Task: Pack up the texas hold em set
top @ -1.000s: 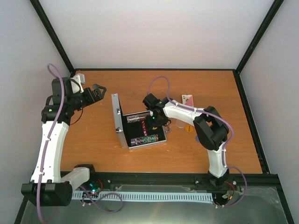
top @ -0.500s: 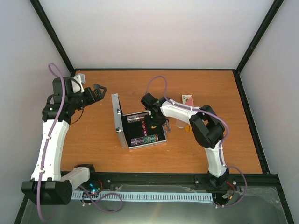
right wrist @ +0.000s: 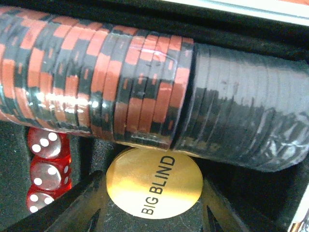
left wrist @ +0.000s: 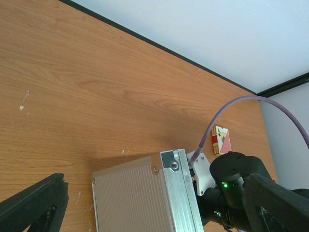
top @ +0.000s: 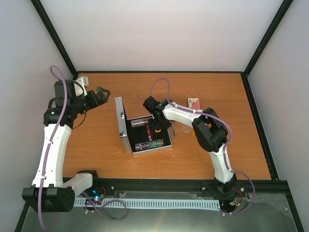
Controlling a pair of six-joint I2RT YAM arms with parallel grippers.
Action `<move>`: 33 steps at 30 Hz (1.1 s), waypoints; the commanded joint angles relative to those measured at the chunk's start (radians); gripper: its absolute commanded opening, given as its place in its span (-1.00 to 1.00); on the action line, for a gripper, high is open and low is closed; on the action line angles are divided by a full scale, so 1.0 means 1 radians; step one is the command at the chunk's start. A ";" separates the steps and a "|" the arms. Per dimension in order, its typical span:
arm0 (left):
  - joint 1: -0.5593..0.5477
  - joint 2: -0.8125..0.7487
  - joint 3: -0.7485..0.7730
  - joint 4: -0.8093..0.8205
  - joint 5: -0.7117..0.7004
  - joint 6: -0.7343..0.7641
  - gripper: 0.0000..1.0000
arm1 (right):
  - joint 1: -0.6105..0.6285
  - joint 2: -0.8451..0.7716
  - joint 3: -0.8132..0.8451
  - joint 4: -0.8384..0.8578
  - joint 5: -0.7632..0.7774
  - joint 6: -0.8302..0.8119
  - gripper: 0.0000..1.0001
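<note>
The silver case point(top: 145, 137) of the texas hold em set lies open at mid-table, its lid point(top: 119, 116) standing upright on the left. My right gripper point(top: 157, 126) reaches down into the black-lined base. In the right wrist view its fingers point(right wrist: 91, 203) stand open on either side of a yellow "BIG BLIND" button point(right wrist: 154, 181), low against the lining below a row of red-and-black chips point(right wrist: 96, 77) and black chips point(right wrist: 241, 106). Red dice point(right wrist: 46, 169) sit to the left. My left gripper point(top: 100, 92) hangs open, left of the lid, holding nothing; the ribbed lid point(left wrist: 140, 198) shows between its fingers.
A red card deck point(top: 193, 102) lies on the wooden table behind the right arm, also seen as the red deck point(left wrist: 221, 140) in the left wrist view. A second row of multicoloured chips point(top: 150, 144) fills the near side of the case. Black frame rails border the table.
The right arm's wrist has shifted a little left and further into the case. The left arm has not moved.
</note>
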 commanded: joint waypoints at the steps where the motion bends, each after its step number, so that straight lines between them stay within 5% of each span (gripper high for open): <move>1: -0.003 -0.002 0.001 0.010 0.013 -0.009 0.99 | -0.001 0.036 0.021 -0.023 0.061 0.015 0.09; 13: -0.003 -0.008 0.005 0.011 -0.003 -0.019 1.00 | -0.001 -0.002 0.042 -0.043 0.059 0.005 0.31; 21: -0.002 -0.015 0.037 -0.015 -0.041 -0.008 0.99 | -0.013 -0.173 0.037 -0.097 0.016 -0.042 0.44; 33: -0.002 -0.040 -0.019 0.013 -0.045 -0.031 0.99 | -0.303 -0.667 -0.560 -0.083 0.029 0.060 0.51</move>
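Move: The right hand is down in the open case with the gold Big Blind button between its fingertips; the empty spot for the button is right there, 1 cm or so below. The upper chip row lies about 4 cm ahead and 4 cm left, the red dice some 4 cm left and 1 cm back. Outside, the orange button is roughly 17 cm right, 2 cm back and 2 cm lower. From the left hand the spot is about 27 cm right, level fore and aft, some 29 cm below. The right fingers spread and let go of the Big Blind button while the hand stays nearly still. The hand then lifts out of the case, rising about 10 cm at its highest, and sweeps fast to the right, some 14 cm with a little drift back, over the case's handle side towards the orange button, fingers open and turning roughly 15 degrees clockwise. ##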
